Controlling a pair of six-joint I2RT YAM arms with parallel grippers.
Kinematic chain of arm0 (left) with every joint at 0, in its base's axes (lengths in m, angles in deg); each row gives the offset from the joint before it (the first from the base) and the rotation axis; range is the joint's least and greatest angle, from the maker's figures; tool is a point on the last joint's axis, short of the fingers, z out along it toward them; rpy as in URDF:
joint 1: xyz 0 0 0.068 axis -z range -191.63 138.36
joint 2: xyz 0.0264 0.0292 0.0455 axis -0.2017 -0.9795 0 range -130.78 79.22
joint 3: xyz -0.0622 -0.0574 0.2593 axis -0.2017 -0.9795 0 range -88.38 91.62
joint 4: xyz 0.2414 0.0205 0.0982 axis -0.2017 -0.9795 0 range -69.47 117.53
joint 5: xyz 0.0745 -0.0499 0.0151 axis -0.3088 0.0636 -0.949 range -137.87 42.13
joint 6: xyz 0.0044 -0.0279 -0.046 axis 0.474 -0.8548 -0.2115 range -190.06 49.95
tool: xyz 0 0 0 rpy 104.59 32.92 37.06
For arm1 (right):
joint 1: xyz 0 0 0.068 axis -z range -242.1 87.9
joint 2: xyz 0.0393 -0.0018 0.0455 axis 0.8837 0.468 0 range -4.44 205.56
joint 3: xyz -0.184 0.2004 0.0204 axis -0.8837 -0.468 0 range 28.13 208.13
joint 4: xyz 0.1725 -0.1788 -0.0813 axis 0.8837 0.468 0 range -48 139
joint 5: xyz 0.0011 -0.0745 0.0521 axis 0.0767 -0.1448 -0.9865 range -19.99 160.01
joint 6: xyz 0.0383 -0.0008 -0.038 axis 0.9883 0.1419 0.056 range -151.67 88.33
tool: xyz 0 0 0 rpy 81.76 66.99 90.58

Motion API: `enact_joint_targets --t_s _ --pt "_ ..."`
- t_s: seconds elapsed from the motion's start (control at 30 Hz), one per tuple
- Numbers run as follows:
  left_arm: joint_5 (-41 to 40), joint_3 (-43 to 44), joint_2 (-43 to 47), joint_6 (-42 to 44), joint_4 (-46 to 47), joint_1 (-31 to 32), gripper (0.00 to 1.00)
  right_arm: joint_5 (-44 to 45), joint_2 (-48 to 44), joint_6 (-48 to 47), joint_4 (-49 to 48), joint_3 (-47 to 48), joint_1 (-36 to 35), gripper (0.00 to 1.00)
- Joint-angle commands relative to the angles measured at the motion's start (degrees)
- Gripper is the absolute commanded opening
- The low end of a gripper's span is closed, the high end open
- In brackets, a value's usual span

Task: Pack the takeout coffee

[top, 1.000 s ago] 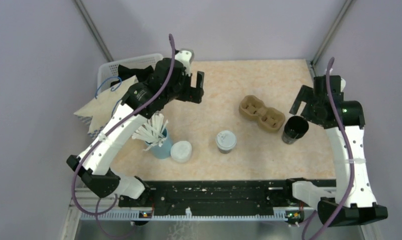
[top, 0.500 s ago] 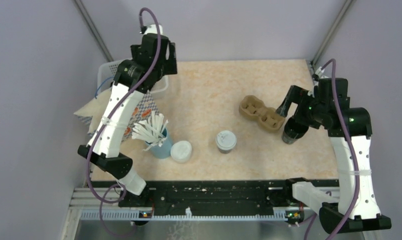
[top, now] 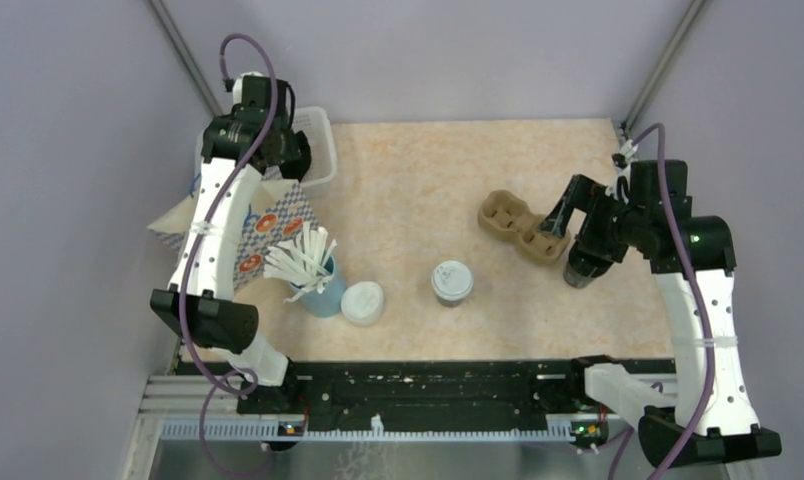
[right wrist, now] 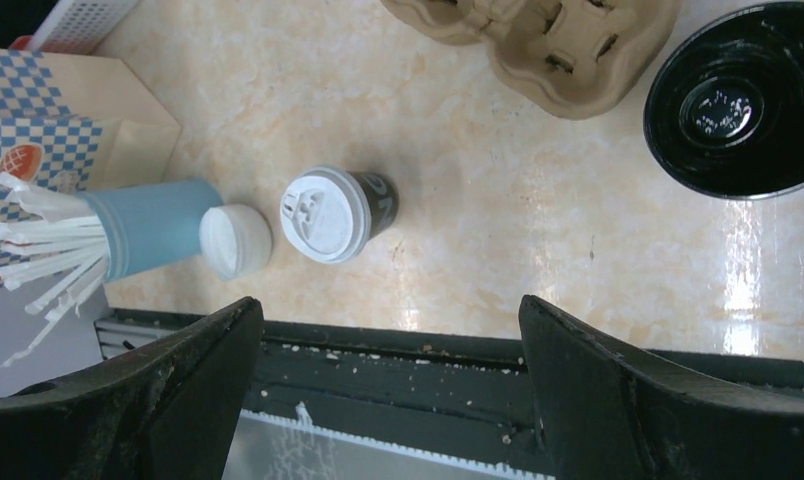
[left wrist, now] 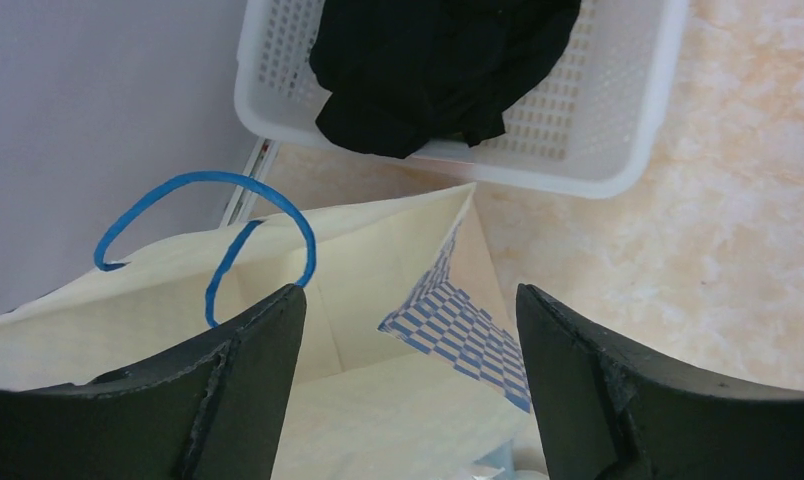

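Note:
The takeout coffee (top: 451, 283) is a small dark cup with a greyish-white lid (right wrist: 325, 214), standing upright near the table's front middle. My left gripper (top: 281, 160) hangs open at the back left, over the mouth of a checked paper bag (left wrist: 378, 270) with blue handles (left wrist: 208, 200). Nothing is between its fingers (left wrist: 263, 350). My right gripper (top: 568, 222) is open and empty on the right, above the lidless black cup (top: 583, 268) and the carrier's right end. The coffee lies well to its left and nearer the front.
A brown pulp cup carrier (top: 523, 225) sits right of centre. A light blue cup of white straws (top: 318, 285) and a loose white lid (top: 362, 302) stand left of the coffee. A white basket (left wrist: 618, 150) holding something black (left wrist: 438, 60) is at the back left.
My left arm swung from the back middle of the table leftward to above the basket and bag, jaws narrowing slightly. My right arm shifted left, over the black cup and carrier.

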Motion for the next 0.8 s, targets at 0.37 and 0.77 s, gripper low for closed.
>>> enact_joint_targets --t_s 0.37,0.77 --pt "8.27 -8.37 1.43 -1.92 5.30 -3.64 0.62 -1.03 -0.80 0.35 -0.93 -1.11 -0.29 0.99" --pt "32.56 -4.59 2.33 3.97 9.76 -3.02 0.22 -0.98 -0.49 0.24 -0.97 -2.28 -0.26 0.99"
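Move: The right side fold of the paper bag's rim lies almost straight below the left hand, about 6 cm down and barely 1 cm ahead. The white basket's middle is some 21 cm ahead and 8 cm left, down on the table. The straw holder stands about 16 cm back and 5 cm right, also far below. From the right hand, that rim is roughly 52 cm to the left and 14 cm ahead, a little lower. The left hand's open fingers go down over the paper bag's right side and pinch the rim's side fold, closing from wide to nearly shut. It sinks about 6 cm, edging left first, then draws the rim about 4 cm to the right of its starting place with a slight lift, turning some 15 degrees clockwise. ##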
